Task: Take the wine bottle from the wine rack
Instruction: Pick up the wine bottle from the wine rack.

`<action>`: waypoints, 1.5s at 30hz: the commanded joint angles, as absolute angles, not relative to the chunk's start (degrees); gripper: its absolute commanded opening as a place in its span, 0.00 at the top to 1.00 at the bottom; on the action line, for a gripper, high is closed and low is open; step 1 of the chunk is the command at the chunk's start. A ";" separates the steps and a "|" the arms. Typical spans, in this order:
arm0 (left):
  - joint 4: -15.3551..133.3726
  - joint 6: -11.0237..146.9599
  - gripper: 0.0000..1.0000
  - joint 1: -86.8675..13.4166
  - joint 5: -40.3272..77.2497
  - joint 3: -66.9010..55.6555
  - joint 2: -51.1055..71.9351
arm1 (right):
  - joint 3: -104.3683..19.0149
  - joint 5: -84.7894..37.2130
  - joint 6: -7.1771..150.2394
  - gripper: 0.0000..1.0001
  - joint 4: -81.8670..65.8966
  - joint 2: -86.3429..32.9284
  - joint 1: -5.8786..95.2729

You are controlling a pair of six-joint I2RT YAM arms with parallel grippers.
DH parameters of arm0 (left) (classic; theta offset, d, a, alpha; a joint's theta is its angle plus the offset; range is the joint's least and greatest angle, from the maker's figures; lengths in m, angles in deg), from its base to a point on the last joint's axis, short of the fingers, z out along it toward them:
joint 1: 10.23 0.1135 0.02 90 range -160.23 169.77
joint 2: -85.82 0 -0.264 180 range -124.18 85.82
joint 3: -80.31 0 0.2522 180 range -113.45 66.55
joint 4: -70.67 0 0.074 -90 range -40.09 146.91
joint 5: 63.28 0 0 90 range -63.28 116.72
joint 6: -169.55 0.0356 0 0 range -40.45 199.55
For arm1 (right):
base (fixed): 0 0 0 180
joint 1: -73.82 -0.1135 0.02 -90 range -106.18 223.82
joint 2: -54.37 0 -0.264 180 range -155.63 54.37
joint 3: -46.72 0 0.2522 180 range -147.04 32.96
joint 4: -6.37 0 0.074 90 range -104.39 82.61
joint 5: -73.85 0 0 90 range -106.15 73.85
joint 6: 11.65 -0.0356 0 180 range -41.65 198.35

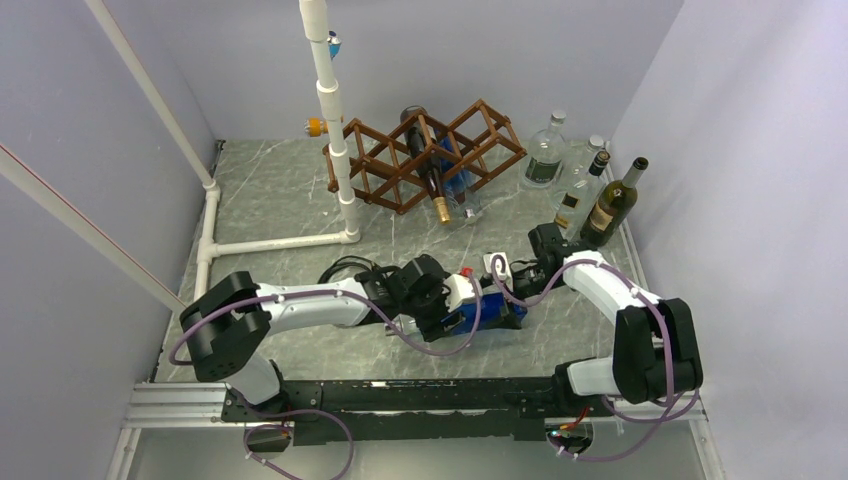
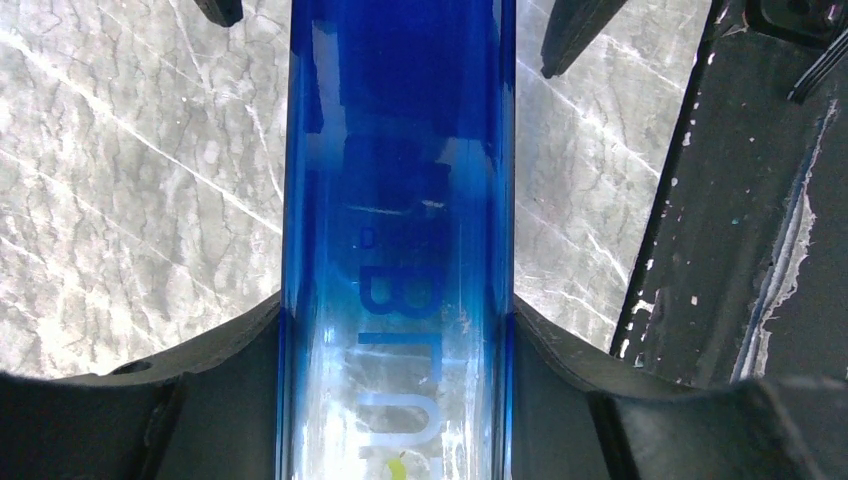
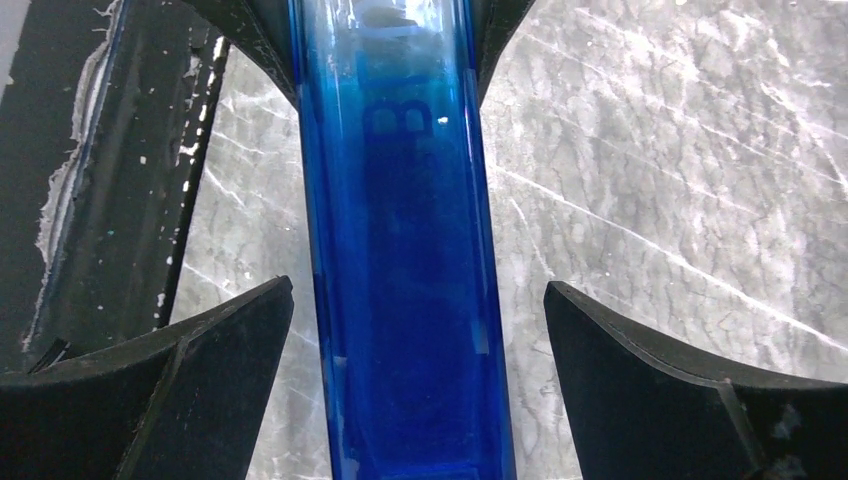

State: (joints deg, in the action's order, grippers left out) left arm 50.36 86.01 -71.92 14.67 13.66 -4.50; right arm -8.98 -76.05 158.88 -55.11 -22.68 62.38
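A blue glass wine bottle (image 1: 490, 312) lies level just above the table's near edge, between my two arms. My left gripper (image 2: 398, 350) is shut on it, with both fingers (image 2: 230, 375) pressed against the glass (image 2: 400, 240) near pale lettering. My right gripper (image 3: 418, 290) is open around the bottle's dark blue body (image 3: 400, 250), and marble shows between each finger (image 3: 620, 350) and the glass. The dark brown lattice wine rack (image 1: 470, 135) stands at the back and holds a dark bottle with a gold cap (image 1: 441, 210).
A white pipe frame (image 1: 335, 120) stands left of the rack. Several upright bottles (image 1: 610, 205) cluster at the back right by the wall. The black base rail (image 2: 740, 200) runs close beside the held bottle. Purple walls enclose the marble table (image 1: 270, 200).
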 commanded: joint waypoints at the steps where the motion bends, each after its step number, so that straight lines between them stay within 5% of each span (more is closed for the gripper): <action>1: 62.19 86.17 1.00 -71.62 13.03 11.86 1.46 | -8.47 -76.16 161.08 0.01 -51.55 -21.37 62.23; 9: 63.87 85.61 1.00 -71.31 11.81 12.91 2.41 | -8.02 -74.28 157.93 0.06 -47.97 -22.01 61.97; 15: 64.57 85.27 1.00 -71.22 11.58 12.89 1.72 | -8.88 -74.33 157.64 0.22 -48.32 -22.46 61.54; 24: 67.93 83.54 1.00 -70.14 11.10 14.84 0.70 | -12.33 -73.61 161.65 0.80 -54.17 -26.34 61.45; 26: 69.27 82.68 0.95 -69.64 10.43 15.63 0.30 | -12.60 -73.65 162.12 1.00 -54.70 -26.87 61.43; 45: 73.59 78.50 0.36 -66.83 11.13 19.43 -4.42 | -11.69 -70.47 157.78 1.00 -50.65 -28.40 61.51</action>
State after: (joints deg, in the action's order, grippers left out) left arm 63.87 83.49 -67.98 8.18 20.11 -5.20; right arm -10.40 -70.10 159.71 -54.13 -28.56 60.92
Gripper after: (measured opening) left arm 0.651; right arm 0.650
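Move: The left hand already grips the blue wine bottle around its middle, lying crosswise with its base to the right. That middle is roughly 8 cm left of the open right hand and 3 cm below it, so the base end runs beneath the right fingers. From the right hand, a green wine bottle stands about 14 cm ahead and 16 cm right. The cable coil lies about 19 cm left of the left hand and 5 cm ahead. The right fingers close from wide open onto the sides of the bottle's base end and grip it, the hand first easing about 1 cm forward and down while the left hand lifts the bottle some 2 cm to meet it. Then both hands sink together by about 2 cm, the left keeping its grip and tipping its fingers up a little. ##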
